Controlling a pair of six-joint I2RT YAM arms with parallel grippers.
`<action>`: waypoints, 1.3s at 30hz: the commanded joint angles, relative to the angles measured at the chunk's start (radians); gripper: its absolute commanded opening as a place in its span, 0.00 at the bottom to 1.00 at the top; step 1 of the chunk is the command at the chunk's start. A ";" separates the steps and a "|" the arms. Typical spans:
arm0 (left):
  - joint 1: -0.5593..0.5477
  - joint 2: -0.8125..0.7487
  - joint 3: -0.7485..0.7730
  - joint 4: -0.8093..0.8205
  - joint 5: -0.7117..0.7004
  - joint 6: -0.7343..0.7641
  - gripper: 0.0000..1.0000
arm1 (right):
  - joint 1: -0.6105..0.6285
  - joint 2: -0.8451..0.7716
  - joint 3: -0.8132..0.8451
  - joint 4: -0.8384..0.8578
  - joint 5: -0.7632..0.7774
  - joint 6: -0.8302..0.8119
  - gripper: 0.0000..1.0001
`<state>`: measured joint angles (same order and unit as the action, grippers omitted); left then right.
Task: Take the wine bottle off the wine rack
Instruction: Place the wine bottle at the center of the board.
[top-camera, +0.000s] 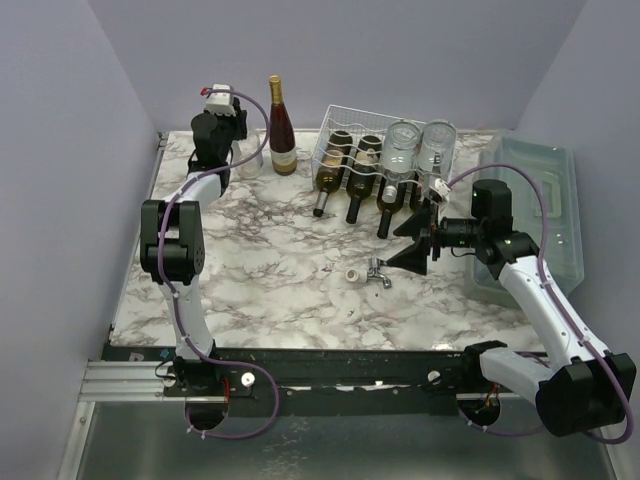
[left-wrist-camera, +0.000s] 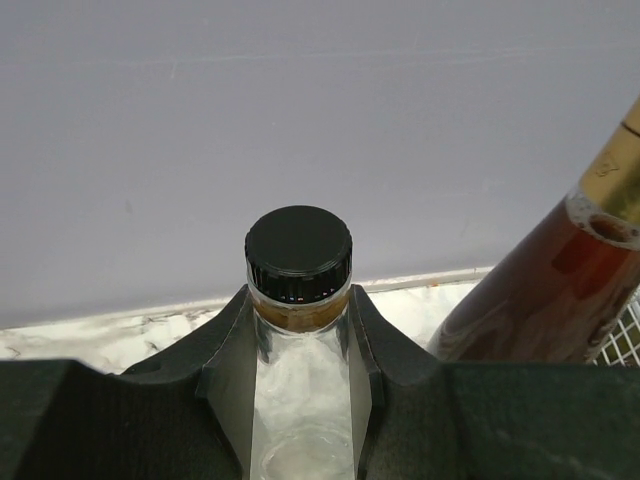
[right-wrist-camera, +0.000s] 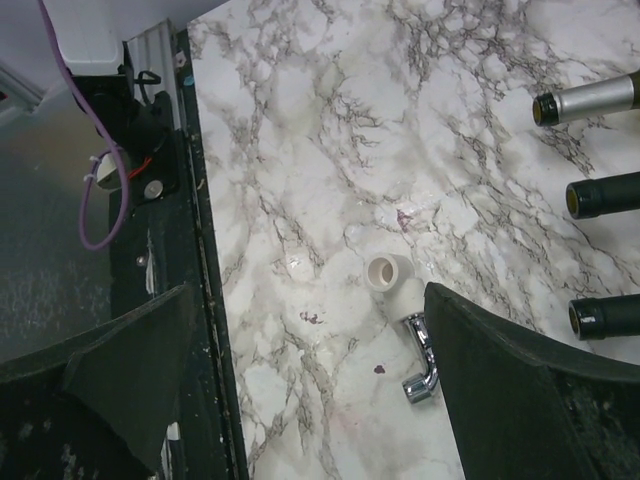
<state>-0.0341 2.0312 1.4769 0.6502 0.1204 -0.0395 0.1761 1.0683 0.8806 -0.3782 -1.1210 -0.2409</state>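
Note:
The white wire wine rack (top-camera: 345, 118) stands at the back centre with several bottles (top-camera: 352, 170) lying in it, necks toward me. At the far left back, my left gripper (top-camera: 243, 150) is shut on the neck of a clear glass wine bottle. In the left wrist view this bottle (left-wrist-camera: 300, 400) has a black cap and sits between my fingers (left-wrist-camera: 225, 370), well clear of the rack. An amber bottle (top-camera: 282, 130) with a gold top stands upright just to its right. My right gripper (top-camera: 420, 240) hovers open in front of the rack, holding nothing.
A white pipe fitting (right-wrist-camera: 388, 275) and a chrome elbow (right-wrist-camera: 422, 365) lie on the marble table below the right gripper (right-wrist-camera: 320, 370). Three bottle necks (right-wrist-camera: 605, 195) stick out beside it. A translucent open bin (top-camera: 540, 190) fills the right side. Walls stand close behind and to the left.

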 joint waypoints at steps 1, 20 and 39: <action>0.019 -0.010 0.114 0.157 0.018 0.020 0.00 | -0.006 0.015 0.034 -0.053 -0.049 -0.048 1.00; 0.019 -0.088 -0.057 0.154 0.023 -0.003 0.75 | -0.018 0.010 0.034 -0.080 -0.068 -0.087 1.00; 0.019 -0.809 -0.520 -0.448 -0.054 -0.486 0.99 | -0.053 -0.089 -0.003 0.025 -0.054 -0.014 1.00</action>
<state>-0.0196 1.3693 1.0225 0.5068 0.0235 -0.3408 0.1307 1.0042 0.8944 -0.4309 -1.1679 -0.3058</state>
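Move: Already pinched by the neck in the left hand, the clear bottle hangs upright over its place on the board: about 1 cm ahead, 1 cm left and some 24 cm below that hand. The red wine bottle stands level with the hand, about 12 cm to its right, its middle 10 cm lower; the rack's leftmost bottle lies some 24 cm right, 3 cm nearer and 18 cm below. From the idle right hand, the place is roughly 38 cm ahead, 40 cm left and 24 cm below. Easing the clear bottle about 1.5 cm down onto the board, with a slight shift forward and left, the left hand holds still there briefly. Its fingers then open wide and let go of the neck, and the hand draws back towards the base some 17 cm while climbing about 10 cm, its left side rolling down by nearly 20 degrees. ##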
